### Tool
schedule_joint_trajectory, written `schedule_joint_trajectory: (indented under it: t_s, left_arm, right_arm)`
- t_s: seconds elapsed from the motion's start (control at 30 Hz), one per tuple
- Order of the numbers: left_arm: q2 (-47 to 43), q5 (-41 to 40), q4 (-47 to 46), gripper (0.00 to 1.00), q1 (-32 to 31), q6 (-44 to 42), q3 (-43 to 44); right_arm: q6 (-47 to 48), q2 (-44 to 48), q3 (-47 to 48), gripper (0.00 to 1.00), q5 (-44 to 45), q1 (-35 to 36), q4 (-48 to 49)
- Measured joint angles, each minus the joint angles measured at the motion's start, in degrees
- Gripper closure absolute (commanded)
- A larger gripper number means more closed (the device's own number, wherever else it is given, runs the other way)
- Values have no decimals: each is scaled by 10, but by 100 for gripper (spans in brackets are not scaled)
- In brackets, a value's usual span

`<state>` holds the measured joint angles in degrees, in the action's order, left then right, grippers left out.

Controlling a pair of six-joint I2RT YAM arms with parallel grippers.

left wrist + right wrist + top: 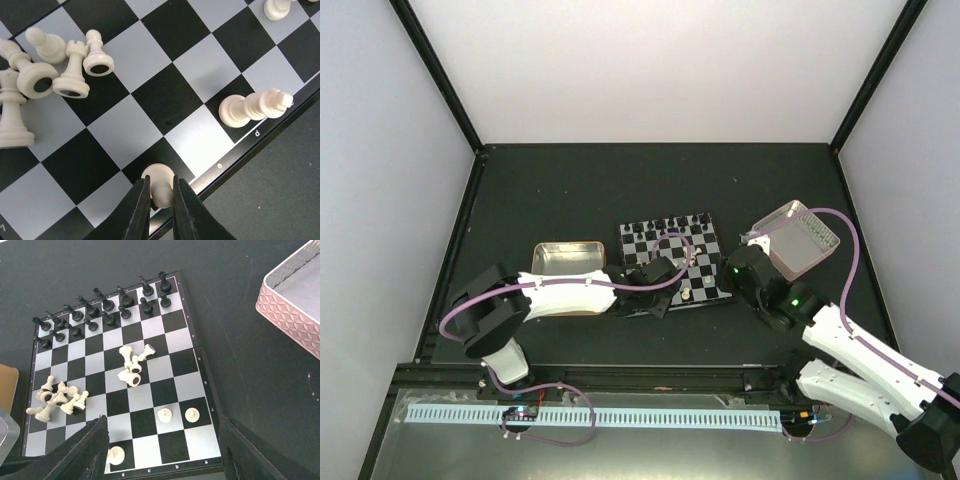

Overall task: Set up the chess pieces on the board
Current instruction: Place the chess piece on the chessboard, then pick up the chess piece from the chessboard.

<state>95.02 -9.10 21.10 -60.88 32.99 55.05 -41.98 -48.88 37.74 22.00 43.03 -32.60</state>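
The board (142,424) lies mid-table. Black chess pieces (100,305) stand in two rows along its far side. Cream pieces lie in a heap (60,397) at the left and in a smaller cluster (132,365) near the middle. Two cream pawns (192,414) stand near the right edge, and one cream piece (250,107) stands by the letter d. My left gripper (161,179) is shut on the top of a cream piece (159,171) standing on a black edge square. My right gripper (164,426) hangs open above the board's near right corner, holding nothing.
A gold-rimmed tin tray (566,255) sits left of the board, partly under my left arm. A pink-sided tray (800,235) stands to the board's right, beside my right wrist. Dark table mat surrounds the board.
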Motion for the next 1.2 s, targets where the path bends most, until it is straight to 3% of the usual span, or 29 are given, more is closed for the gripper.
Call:
schedule_joint_trajectory:
  t_s: [0.17, 0.3, 0.63, 0.87, 1.2]
  left_arm:
    - [0, 4, 1, 61, 0, -1, 0]
    - [-10, 7, 5, 51, 1, -1, 0]
    - [-165, -11, 20, 46, 35, 2, -7]
    - [-322, -56, 19, 42, 59, 5, -70]
    - [-476, -120, 26, 37, 76, 6, -143]
  right_arm:
    - [-3, 1, 0, 38, -2, 0, 0]
    - [-4, 3, 0, 38, -8, 0, 1]
    - [-6, -16, -8, 38, -33, 0, 26]
    - [-6, -64, -7, 38, -49, 0, 45]
    - [-17, -135, -5, 40, -67, 0, 71]
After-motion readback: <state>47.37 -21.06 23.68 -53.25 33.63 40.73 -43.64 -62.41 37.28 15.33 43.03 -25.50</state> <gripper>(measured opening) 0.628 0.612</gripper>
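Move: The left hand's fingers hold the white piece, already standing on its front-row square, the piece's middle about 1 cm below the hand point. From this hand a tall white piece stands 5 cm right and 1 cm ahead, and the left pile lies 7 cm ahead, 4 cm left. For the right hand, some 13 cm above things, the right pile is 9 cm ahead, 7 cm left; the near pawn is 2 cm ahead, 4 cm left. The left fingers let go of the white piece, opening wide while the hand holds still, then lift off it; the hand climbs about 17 cm and swings 13 cm left, tilting up to point farther forward. Meanwhile the open right hand starts down some 5 cm and left 3 cm towards the right pile, tipping slightly downward. ##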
